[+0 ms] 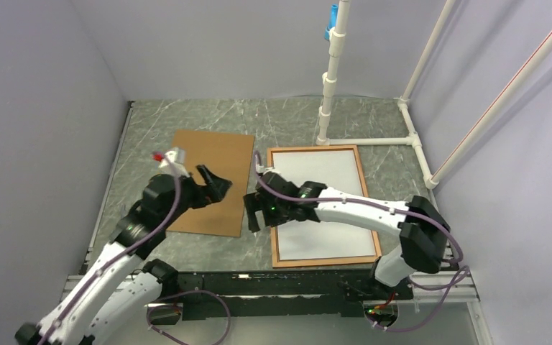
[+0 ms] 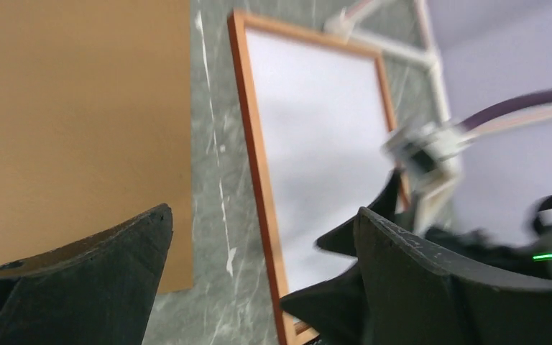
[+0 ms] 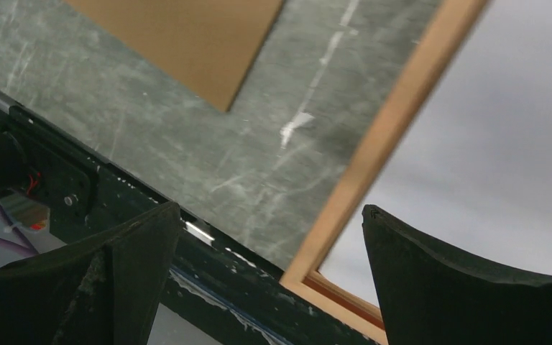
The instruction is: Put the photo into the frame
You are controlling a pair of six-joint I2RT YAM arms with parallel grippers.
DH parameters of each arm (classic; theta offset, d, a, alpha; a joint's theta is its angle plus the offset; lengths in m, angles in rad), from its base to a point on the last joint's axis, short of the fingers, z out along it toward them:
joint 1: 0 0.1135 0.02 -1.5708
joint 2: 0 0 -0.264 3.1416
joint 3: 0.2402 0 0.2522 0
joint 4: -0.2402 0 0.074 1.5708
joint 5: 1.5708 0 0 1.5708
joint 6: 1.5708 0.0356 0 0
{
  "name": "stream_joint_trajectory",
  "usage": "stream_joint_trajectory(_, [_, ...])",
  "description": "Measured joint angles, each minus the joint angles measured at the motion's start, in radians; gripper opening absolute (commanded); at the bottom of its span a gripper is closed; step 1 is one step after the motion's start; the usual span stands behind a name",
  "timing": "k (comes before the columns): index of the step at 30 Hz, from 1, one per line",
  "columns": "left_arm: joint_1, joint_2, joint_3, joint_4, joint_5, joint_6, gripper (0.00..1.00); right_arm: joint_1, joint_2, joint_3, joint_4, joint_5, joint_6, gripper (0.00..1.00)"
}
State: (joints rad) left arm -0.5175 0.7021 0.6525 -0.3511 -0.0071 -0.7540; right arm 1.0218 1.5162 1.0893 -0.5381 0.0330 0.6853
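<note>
The orange-brown frame (image 1: 315,148) lies flat on the right half of the table. A plain white sheet (image 1: 323,169) fills it edge to edge; this looks like the photo's white back, and no printed side shows. My right gripper (image 1: 253,214) is open and empty, hovering over the frame's left edge near its near-left corner. In the right wrist view the gripper (image 3: 269,208) straddles the frame edge (image 3: 395,122) and the sheet (image 3: 503,144). My left gripper (image 1: 219,185) is open and empty above the brown board, as the left wrist view (image 2: 262,212) shows beside the frame (image 2: 255,144).
A plain brown backing board (image 1: 213,223) lies flat left of the frame, also in the left wrist view (image 2: 79,122). White pipe stands (image 1: 328,93) rise at the back and right. A black rail (image 1: 259,284) runs along the near table edge. Grey walls close both sides.
</note>
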Motion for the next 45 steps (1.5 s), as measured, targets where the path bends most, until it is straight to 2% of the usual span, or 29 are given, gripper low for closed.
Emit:
stream_joint_trajectory(5, [0.002,-0.252,0.098,-0.152,-0.156,-0.026,0.99,0.12,0.143,0.105,0.021,0.092,-0.001,1.0])
stream_joint_trajectory(8, [0.002,-0.323,0.149,-0.222,-0.214,-0.037,0.99,0.179,0.28,0.218,-0.002,0.171,-0.005,1.0])
stream_joint_trajectory(14, [0.003,-0.336,0.229,-0.334,-0.276,-0.037,0.99,0.278,0.548,0.506,-0.124,0.327,-0.02,1.0])
stream_joint_trajectory(19, [0.003,-0.284,0.256,-0.394,-0.28,-0.032,0.99,0.316,0.662,0.608,-0.191,0.386,-0.035,1.0])
stream_joint_trajectory(25, [0.003,-0.184,0.259,-0.441,-0.276,-0.015,0.99,0.301,0.682,0.62,-0.242,0.446,-0.022,0.99])
stream_joint_trajectory(30, [0.003,-0.144,0.26,-0.449,-0.27,0.001,0.99,0.265,0.614,0.504,-0.182,0.432,-0.004,0.99])
stream_joint_trajectory(34, [0.003,-0.119,0.262,-0.455,-0.265,0.01,0.99,0.202,0.556,0.413,-0.145,0.395,0.007,0.99])
stream_joint_trajectory(45, [0.003,-0.065,0.262,-0.457,-0.262,0.008,0.99,0.105,0.519,0.341,-0.055,0.238,-0.023,0.99])
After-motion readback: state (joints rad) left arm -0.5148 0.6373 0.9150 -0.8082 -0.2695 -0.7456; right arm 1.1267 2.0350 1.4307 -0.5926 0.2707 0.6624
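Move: The right hand hangs open over the frame's left rail; the brown board's near right corner lies about 8 cm to its left, 1 cm ahead and 10 cm below. That board's middle is some 15 cm ahead and 20 cm left, and the frame's middle roughly 10 cm ahead and 15 cm right. From the left hand, the same corner lies about 4 cm back, 6 cm right and 20 cm below. Down and left sweeps the open right hand, about 12 cm across past the board's near right corner, its fingers tilting to point nearly straight down; then, low at the table, it comes back right and forward some 5 cm each way, ending with one fingertip at the board's near edge. The open left hand lifts about 10 cm while moving left and back, then sinks most of that again. ##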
